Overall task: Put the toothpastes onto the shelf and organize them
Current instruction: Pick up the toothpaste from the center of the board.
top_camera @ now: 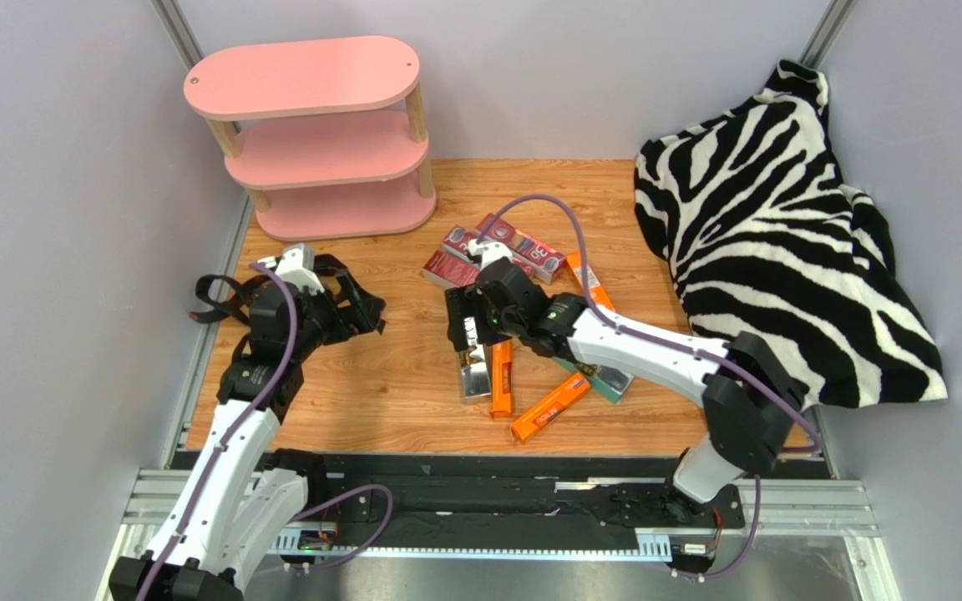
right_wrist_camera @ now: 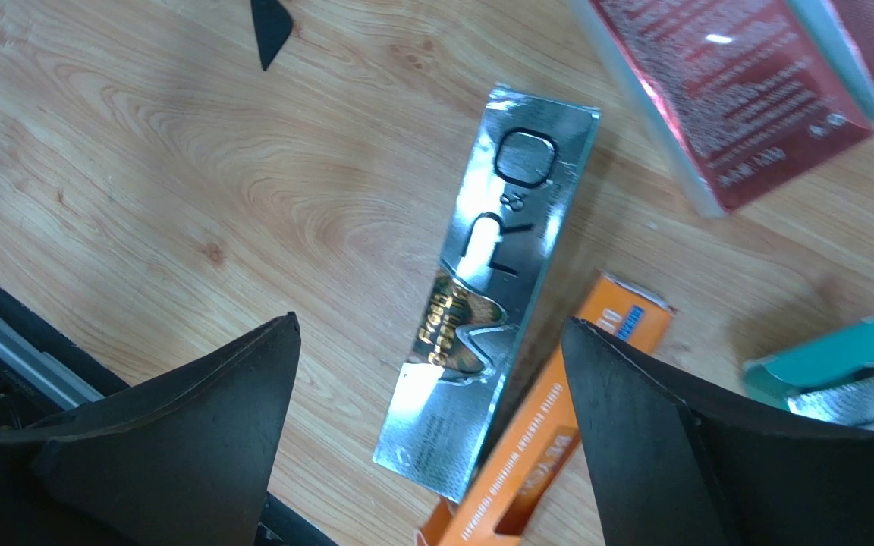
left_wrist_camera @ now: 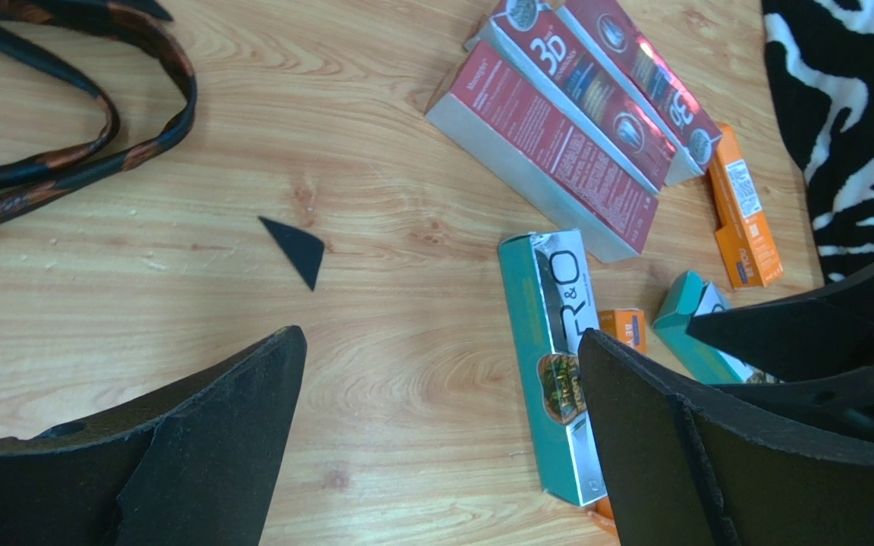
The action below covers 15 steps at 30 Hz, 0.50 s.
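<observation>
The pink shelf (top_camera: 311,138) stands at the back left with bare boards. The toothpastes lie scattered mid-table: dark red cartons (top_camera: 499,248), orange ones (top_camera: 549,407) and a silver-grey one (top_camera: 484,373). My right gripper (top_camera: 471,341) hovers over that silver carton (right_wrist_camera: 487,307). In the right wrist view the right gripper (right_wrist_camera: 430,328) is open, its fingers straddling the carton without touching it, with an orange carton (right_wrist_camera: 544,444) alongside. My left gripper (left_wrist_camera: 442,339) is open over bare wood. The silver-and-teal carton (left_wrist_camera: 550,353) lies by its right finger, and dark red cartons (left_wrist_camera: 567,148) lie beyond.
A zebra-print cloth (top_camera: 775,213) is heaped at the right side. A black strap (top_camera: 216,301) lies by the left gripper and appears at the left wrist view's upper left (left_wrist_camera: 77,114). A small black triangular scrap (left_wrist_camera: 297,248) lies on the wood.
</observation>
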Each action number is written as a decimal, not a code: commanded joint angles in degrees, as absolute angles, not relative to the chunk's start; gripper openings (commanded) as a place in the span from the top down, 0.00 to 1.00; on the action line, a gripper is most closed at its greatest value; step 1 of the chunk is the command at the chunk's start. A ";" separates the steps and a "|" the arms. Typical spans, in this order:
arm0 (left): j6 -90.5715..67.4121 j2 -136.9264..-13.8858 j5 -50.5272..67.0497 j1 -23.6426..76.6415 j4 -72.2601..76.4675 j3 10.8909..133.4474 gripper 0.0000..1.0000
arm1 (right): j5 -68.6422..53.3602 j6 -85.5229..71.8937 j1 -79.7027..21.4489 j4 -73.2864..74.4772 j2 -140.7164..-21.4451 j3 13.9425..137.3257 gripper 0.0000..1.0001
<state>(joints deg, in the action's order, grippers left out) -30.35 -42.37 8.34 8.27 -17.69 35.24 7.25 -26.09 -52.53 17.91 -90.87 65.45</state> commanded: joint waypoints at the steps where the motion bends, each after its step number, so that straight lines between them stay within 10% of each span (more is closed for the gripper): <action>1: -31.64 -41.75 6.50 8.96 -23.20 38.58 0.01 | 6.76 -26.98 -54.57 18.62 -97.27 72.50 0.11; 15: -31.90 -42.45 10.55 10.46 -26.63 42.10 0.01 | 22.67 -29.62 -56.34 26.81 -105.56 78.67 0.11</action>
<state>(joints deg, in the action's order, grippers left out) -31.27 -42.00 9.45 9.87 -25.78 40.71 16.60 -27.83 -56.12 26.11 -107.31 77.89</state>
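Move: For my right hand, the silver-and-teal toothpaste lies about 10 cm below, roughly 2 cm to its right and 1 cm back. From that hand, an orange box lies alongside it, about 7 cm right and 3 cm back, a second, slanted orange box some 14 cm right and 8 cm back, and the nearest red box about 12 cm ahead and 1 cm right. From my left hand the toothpaste is about 11 cm right, 2 cm back and 16 cm below. I lower my open right hand about 5.5 cm towards the silver-and-teal toothpaste, first swinging some 3.5 cm left, then curving back right a little as it sinks, easing slightly forward as well. Its fingers tip steeper by some 13 degrees and stay wide, not yet touching. My empty left hand backs off and lifts a couple of centimetres. ##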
